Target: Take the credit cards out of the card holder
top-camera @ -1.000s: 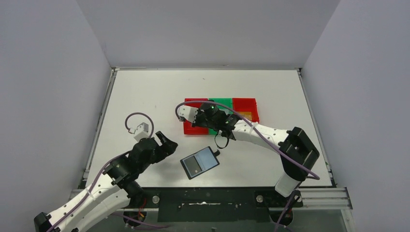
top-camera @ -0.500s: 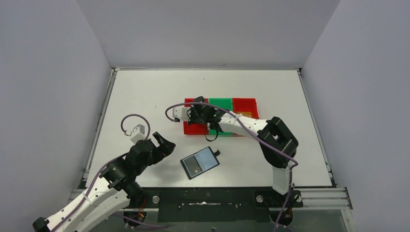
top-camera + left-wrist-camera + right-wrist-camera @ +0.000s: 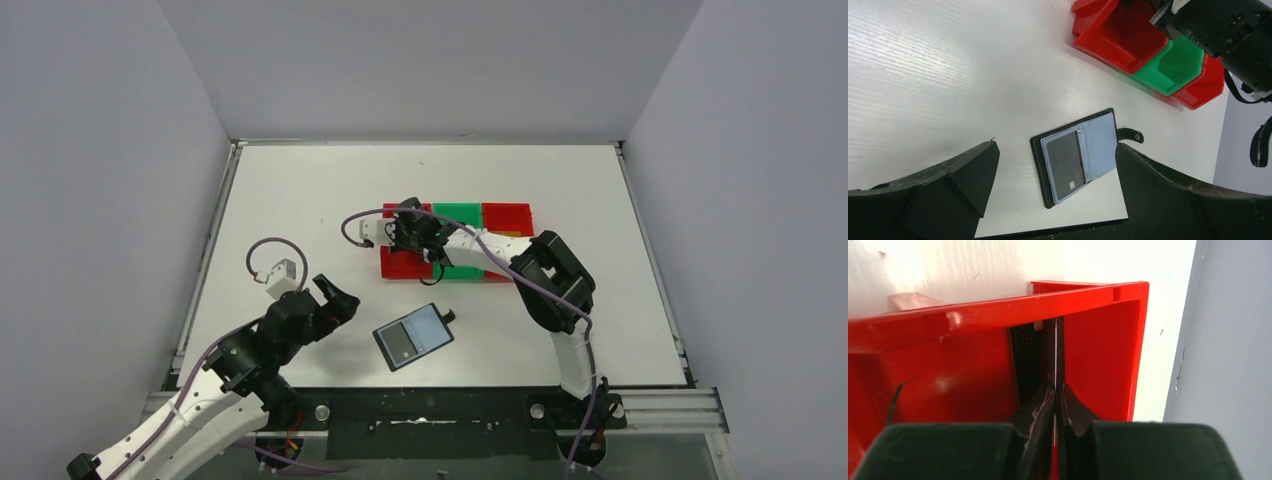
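The card holder (image 3: pixel 413 337) (image 3: pixel 1098 137) lies open on the table near its front edge, its grey-blue inner face up. A dark credit card (image 3: pixel 1066 160) sits in its left pocket. My left gripper (image 3: pixel 335 297) (image 3: pixel 1056 147) hovers to the left of the holder, open, with nothing between its fingers. My right gripper (image 3: pixel 403 238) (image 3: pixel 1054 390) reaches down into the left red bin (image 3: pixel 400 264) (image 3: pixel 1098 340). It is shut on a thin credit card (image 3: pixel 1055 347) seen edge-on. A dark card face with VIP lettering (image 3: pixel 1025 357) shows just beside it in the bin.
A green bin (image 3: pixel 458 214) (image 3: pixel 1173 65) and a second red bin (image 3: pixel 507 217) (image 3: pixel 1205 85) stand in a row with the first. The right arm's elbow (image 3: pixel 550 275) folds over the table right of the holder. Grey walls surround the table.
The right gripper has moved down into the left red bin, and its elbow has swung in. The left gripper has opened wider and eased slightly back.
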`<act>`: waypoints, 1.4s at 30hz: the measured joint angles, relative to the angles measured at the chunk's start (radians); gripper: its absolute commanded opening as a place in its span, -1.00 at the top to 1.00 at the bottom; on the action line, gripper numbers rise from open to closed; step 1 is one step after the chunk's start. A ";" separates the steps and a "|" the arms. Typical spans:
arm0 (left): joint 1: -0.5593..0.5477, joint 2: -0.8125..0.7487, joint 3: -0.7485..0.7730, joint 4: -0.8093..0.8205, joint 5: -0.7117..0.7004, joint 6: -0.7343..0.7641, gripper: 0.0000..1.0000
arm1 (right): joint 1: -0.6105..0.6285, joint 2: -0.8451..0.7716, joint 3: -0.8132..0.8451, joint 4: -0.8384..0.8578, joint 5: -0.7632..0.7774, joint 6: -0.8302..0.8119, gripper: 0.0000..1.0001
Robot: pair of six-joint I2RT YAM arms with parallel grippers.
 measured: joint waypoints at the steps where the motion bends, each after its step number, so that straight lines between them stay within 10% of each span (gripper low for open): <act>1: 0.000 -0.002 0.000 0.000 0.000 0.000 -0.76 | -0.002 0.007 0.004 0.004 0.002 -0.002 0.91; 42: 0.001 -0.055 -0.016 0.002 0.002 -0.026 -0.76 | -0.049 0.044 0.065 -0.050 -0.083 0.006 0.14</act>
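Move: The right fingers hold a card on edge inside the left red bin. The card pile there is centred about 2 cm back, 2 cm left and some 4 cm below the hand point. The green bin's middle is about 5 cm back and 11 cm right; the open card holder lies roughly 28 cm back, about 1 cm right. From the idle left hand, the card pile is some 20 cm ahead, 15 cm right and 10 cm lower. Let go of the card low in the left red bin: ease the right gripper about 2 cm forward and 1 cm down while spreading its shut fingers to a bit under half open. Drift about 1 cm right as they part, then come back slightly, keeping the tips down inside the bin and the wrist nearly unturned. ##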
